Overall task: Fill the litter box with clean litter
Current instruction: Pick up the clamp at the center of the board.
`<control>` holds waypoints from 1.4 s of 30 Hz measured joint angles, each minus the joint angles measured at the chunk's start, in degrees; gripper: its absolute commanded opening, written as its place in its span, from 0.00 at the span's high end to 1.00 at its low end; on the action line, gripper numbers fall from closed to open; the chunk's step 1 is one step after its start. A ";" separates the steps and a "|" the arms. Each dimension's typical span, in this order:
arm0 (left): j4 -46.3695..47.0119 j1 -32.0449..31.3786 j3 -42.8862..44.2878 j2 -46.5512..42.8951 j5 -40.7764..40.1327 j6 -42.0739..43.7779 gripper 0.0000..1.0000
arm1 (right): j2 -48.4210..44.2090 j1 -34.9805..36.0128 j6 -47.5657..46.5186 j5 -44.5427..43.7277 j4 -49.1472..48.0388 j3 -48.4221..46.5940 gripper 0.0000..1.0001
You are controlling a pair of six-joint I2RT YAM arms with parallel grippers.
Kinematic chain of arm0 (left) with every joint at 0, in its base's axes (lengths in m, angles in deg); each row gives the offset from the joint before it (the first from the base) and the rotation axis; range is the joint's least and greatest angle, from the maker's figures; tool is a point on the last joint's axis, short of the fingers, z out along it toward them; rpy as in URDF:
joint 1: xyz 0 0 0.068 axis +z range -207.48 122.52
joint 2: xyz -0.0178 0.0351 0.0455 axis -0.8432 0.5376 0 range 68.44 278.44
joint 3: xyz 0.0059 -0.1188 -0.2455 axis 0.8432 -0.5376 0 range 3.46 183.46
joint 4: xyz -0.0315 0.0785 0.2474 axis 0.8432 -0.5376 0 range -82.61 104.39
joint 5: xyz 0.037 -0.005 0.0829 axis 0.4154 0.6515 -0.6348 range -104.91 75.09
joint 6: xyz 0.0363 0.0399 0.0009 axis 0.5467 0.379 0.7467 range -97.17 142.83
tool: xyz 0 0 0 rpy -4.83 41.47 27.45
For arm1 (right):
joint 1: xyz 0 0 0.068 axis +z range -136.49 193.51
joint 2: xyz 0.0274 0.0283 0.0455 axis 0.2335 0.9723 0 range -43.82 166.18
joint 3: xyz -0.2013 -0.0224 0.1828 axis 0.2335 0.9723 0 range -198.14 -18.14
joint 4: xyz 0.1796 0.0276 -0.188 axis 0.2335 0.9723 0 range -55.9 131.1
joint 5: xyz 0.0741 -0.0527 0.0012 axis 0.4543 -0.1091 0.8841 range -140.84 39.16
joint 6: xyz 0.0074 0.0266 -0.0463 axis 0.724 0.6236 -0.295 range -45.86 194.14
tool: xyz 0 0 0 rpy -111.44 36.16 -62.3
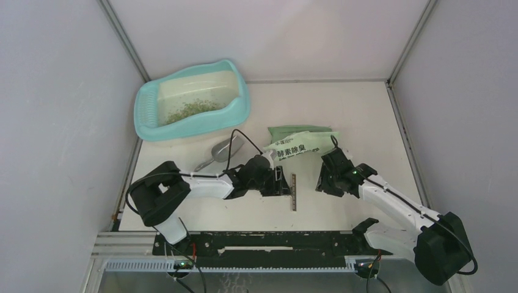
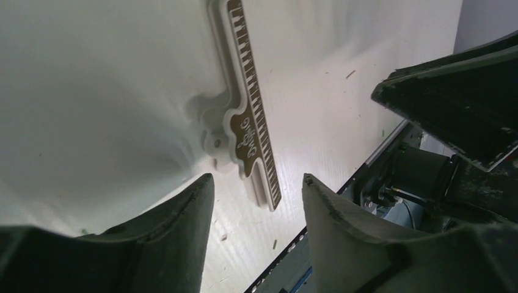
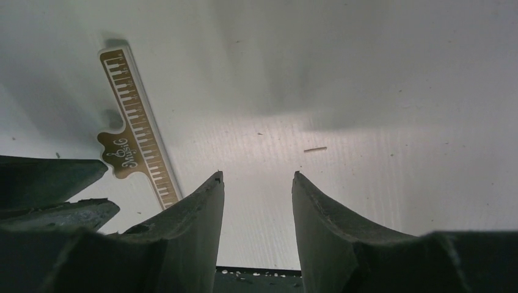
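The light turquoise litter box (image 1: 143, 116) stands at the back left, with a patch of green-beige litter (image 1: 192, 110) on its pale floor. My left gripper (image 1: 282, 182) (image 2: 257, 177) is low over the table near the front, open, with nothing between its fingers. A long gold-and-white bag clip (image 1: 294, 192) (image 2: 253, 116) (image 3: 137, 149) printed with piano keys lies flat just beyond it. My right gripper (image 1: 322, 183) (image 3: 258, 174) hovers to the right of the clip. It is open and empty, with only bare table between its fingers.
A flat green printed bag (image 1: 299, 141) lies behind both grippers at mid-table. A grey metal scoop (image 1: 223, 151) rests between the bag and the litter box. A few stray granules (image 3: 314, 149) dot the table. The black front rail (image 1: 269, 241) runs along the near edge.
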 measured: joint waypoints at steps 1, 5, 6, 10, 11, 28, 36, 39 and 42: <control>0.33 0.00 0.44 0.39 0.24 -0.13 0.46 | 0.00 -0.15 -0.09 0.50 -0.28 0.17 0.48; 1.38 0.00 1.75 1.70 0.83 -0.48 0.52 | 0.00 -0.81 -0.46 1.97 -1.88 0.28 0.48; 1.62 0.00 1.99 2.05 0.92 -0.52 0.53 | 0.00 -0.96 -0.57 2.29 -2.12 0.28 0.48; 2.08 0.00 2.64 3.56 1.27 -0.63 0.58 | 0.00 -1.90 -1.05 3.50 -3.37 0.70 0.48; 2.05 0.00 2.82 4.00 1.33 -0.66 0.61 | 0.00 -2.19 -1.16 4.00 -3.67 0.98 0.48; 7.98 0.00 2.82 6.93 2.32 -2.14 1.00 | 1.05 -4.72 -1.79 12.39 -9.70 5.68 0.45; 10.36 0.20 -0.94 1.18 2.32 -3.06 1.00 | -7.76 -8.72 -3.78 22.80 -14.38 11.04 0.44; 15.69 0.55 -5.22 -2.56 3.17 -6.16 1.00 | -13.57 -10.73 -4.09 27.82 -16.20 13.00 0.44; 19.50 0.94 -7.96 -4.55 3.91 -9.01 1.00 | -21.29 -12.94 -3.98 32.72 -17.33 14.43 0.43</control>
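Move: About 3 cm right of the left hand, 1 cm farther out and 3 cm lower, the clamp lies flat on the board, its long bar running fore and aft and its grip tabs on the left-hand side. The litter bag is roughly 16 cm ahead of that hand and 5 cm right; the scoop is some 12 cm ahead and 22 cm left. From the right hand the clamp lies about 11 cm left, nearly level fore and aft, and 4 cm lower. Easing a couple of centimetres right and down onto the clamp, the left hand shuts its half-open fingers on the grip tabs, then lifts about 6 cm while its fingertips tilt up some 15 degrees towards level. The right hand, still half open, sinks slightly, then rises and closes in about 5 cm leftward on the clamp, swinging its fingertips left towards it. ##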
